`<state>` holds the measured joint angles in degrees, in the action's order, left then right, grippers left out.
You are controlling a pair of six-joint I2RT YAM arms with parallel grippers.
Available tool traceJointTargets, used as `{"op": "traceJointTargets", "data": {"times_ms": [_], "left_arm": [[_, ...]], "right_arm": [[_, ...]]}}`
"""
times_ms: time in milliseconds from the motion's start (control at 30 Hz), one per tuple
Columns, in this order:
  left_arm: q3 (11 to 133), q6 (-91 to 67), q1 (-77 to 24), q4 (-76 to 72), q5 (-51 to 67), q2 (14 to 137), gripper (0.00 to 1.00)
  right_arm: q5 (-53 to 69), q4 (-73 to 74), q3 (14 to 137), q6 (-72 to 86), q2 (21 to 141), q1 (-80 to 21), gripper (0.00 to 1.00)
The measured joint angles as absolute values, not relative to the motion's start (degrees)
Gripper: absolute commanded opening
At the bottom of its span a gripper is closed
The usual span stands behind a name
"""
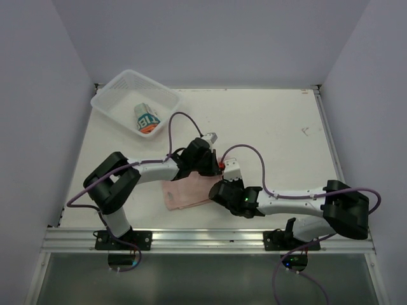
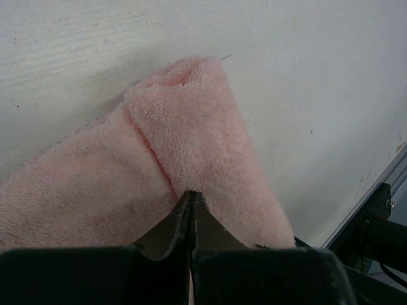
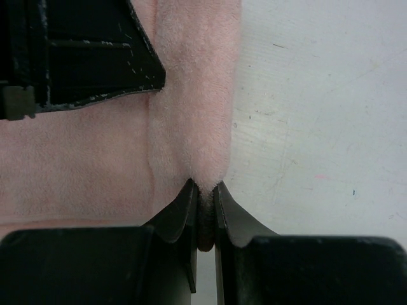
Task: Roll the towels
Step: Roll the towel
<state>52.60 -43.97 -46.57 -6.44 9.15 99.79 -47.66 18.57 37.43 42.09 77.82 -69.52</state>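
Note:
The pale pink towel (image 1: pixel 181 194) lies on the white table between my two grippers, its right edge turned over into a thick roll (image 2: pixel 191 121). My right gripper (image 3: pixel 205 185) is shut on the near end of that roll (image 3: pixel 191 95), with pink pile squeezed between its jaws. My left gripper (image 2: pixel 189 194) is shut, its tips pressed against the seam where the roll meets the flat cloth; no cloth shows between its jaws. In the top view the left gripper (image 1: pixel 213 171) and the right gripper (image 1: pixel 222 189) sit close together at the towel's right edge. The printed towel (image 1: pixel 145 118) lies rolled in the basket.
A white mesh basket (image 1: pixel 105 105) stands at the table's back left corner. A metal rail (image 1: pixel 210 238) runs along the near edge, holding both arm bases. Purple cables loop over the arms. White walls enclose the table on three sides.

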Motion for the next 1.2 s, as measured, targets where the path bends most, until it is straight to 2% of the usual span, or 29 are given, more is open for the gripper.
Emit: {"op": "traceJointTargets", "data": {"times_ms": [733, 1200], "left_arm": [[49.87, -43.29, -45.21, -6.76, 8.45, 99.85, 0.00], [47.09, -40.86, -41.54, -6.87, 9.76, 97.67, 0.00]], "right_arm": [[-61.67, 32.25, 53.32, 42.28, 96.66, -80.68, 0.00], [-64.84, 33.39, 58.85, 36.34, 107.15, -83.11, 0.00]]}}
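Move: The pink towel's roll, its axis running fore and aft, has its middle about 2 cm back, 3 cm right and 1 cm below the left fingers. From the right hand, which already pinches the near end, that middle is about 5 cm ahead and level sideways. The flat part's middle lies some 11 cm left and 4 cm back of the left hand. The rolled printed towel in the basket is roughly 29 cm left and 23 cm ahead of that same left hand. The roll's near end stays pinched in the right fingers while that hand carries it left over the flat part by about 6 cm, rolling its left side down some 30 degrees and easing slightly back. The shut left fingers first sink 1–2 cm into the seam where roll meets flat towel, then travel about 4 cm left alongside. ##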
